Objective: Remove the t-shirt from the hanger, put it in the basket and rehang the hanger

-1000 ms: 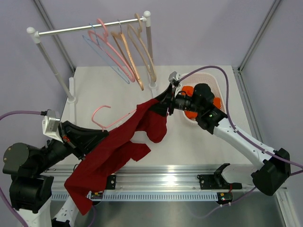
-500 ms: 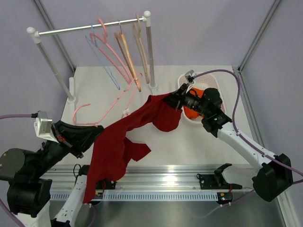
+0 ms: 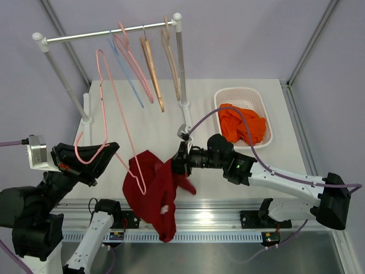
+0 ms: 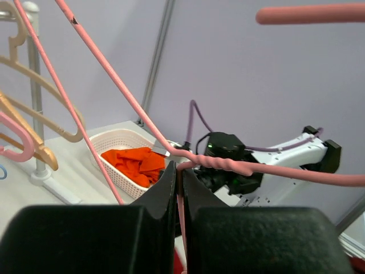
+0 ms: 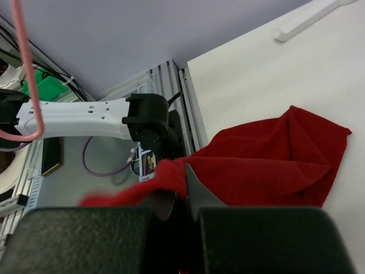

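Observation:
The pink wire hanger [image 3: 102, 91] is held up above the table's left side, its hook by my left gripper [image 3: 109, 149], which is shut on it just below the twisted neck [image 4: 228, 165]. The hanger's lower corner lies over the red t-shirt [image 3: 149, 191]; I cannot tell whether it is still inside it. The shirt lies bunched at the front edge and hangs over the rail. My right gripper [image 3: 174, 165] is shut on a fold of the shirt [image 5: 268, 165], well above the table. The hanger also shows in the right wrist view [image 5: 25, 68].
A clothes rack [image 3: 108, 34] with several pink, blue and wooden hangers stands at the back left. A white basket [image 3: 239, 89] with orange cloth [image 3: 242, 125] sits at the back right. The front rail [image 3: 217, 220] runs along the near edge.
My right gripper pulled the shirt from near the basket down to the front centre. My left gripper swung the hanger upright, and most of the shirt slid off it.

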Robot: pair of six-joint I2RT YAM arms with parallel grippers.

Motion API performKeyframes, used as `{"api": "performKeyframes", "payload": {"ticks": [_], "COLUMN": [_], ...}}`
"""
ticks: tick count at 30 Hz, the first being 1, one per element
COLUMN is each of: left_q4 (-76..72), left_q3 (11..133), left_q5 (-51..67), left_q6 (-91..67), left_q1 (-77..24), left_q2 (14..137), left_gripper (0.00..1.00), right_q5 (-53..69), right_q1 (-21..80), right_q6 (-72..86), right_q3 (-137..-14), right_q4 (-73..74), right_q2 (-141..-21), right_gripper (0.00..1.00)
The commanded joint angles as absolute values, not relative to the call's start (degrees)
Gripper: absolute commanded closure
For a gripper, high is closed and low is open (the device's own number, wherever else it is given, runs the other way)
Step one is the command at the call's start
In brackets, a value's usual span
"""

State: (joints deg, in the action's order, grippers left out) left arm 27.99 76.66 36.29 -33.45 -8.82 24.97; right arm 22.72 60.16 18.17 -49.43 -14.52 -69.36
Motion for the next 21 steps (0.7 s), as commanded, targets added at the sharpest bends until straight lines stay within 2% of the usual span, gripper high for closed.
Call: {"api": "performKeyframes", "payload": {"ticks": [1,8,12,14,16,21], "left_q4": [22.2,26.1,32.2,34.7,37.6,39.5], "left_q3": [76.5,74.3,70.4,69.7,69.8,68.6], "left_q5": [31.3,27.3,23.7,22.6,20.5,18.1], "left_q6": [-33.4,-28.5,-25.7,-24.6,-23.2,-21.7], "left_q1": [-8.9,-8.9,-8.9,-9.0,-9.1,-10.5], "left_q2": [25.9,23.3,20.1,18.5,17.7,16.1], "left_gripper": [1.00,1.00,1.00,1.00,1.00,1.00], "right_q5": [11.3,-14.4,-28.1,-30.8,-31.6,-27.1], "right_q1": [60.7,60.6,60.1,57.6,55.0,45.8], "right_q6": [15.7,8.0,0.5,-5.6,-9.3,-11.2], "right_q3": [-54.7,-64.8,-77.6,-82.5,-92.7,-115.1], "right_q4": [-7.8,4.6,6.3,4.5,4.0,6.6], "right_q2": [-64.1,-54.2,-53.9,-55.6,-60.4,-71.5], "right_gripper": [1.00,1.00,1.00,1.00,1.00,1.00]}}
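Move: My right hand holds the t-shirt, already off its hanger. The basket with the orange shirt in it lies about 38 cm ahead, 31 cm to my right and 24 cm lower; the rack's right post stands straight ahead, some 42 cm out. My left hand holds the bare pink hanger. The rack bar's middle is roughly 45 cm ahead of it, 5 cm left and 12 cm higher, with the blue hanger 5 cm right of that middle and 12 cm lower. I swing my right hand fast up and out to the right, rising nearly 40 cm with a lesser reach forward, carrying the t-shirt away from the pink hanger to the basket's side. The wrist turns clockwise some 65 degrees and tips up, fingers kept shut on the cloth. My left hand keeps the hanger pinched, easing forward and left, then sinking, with a slight counter-clockwise turn. ##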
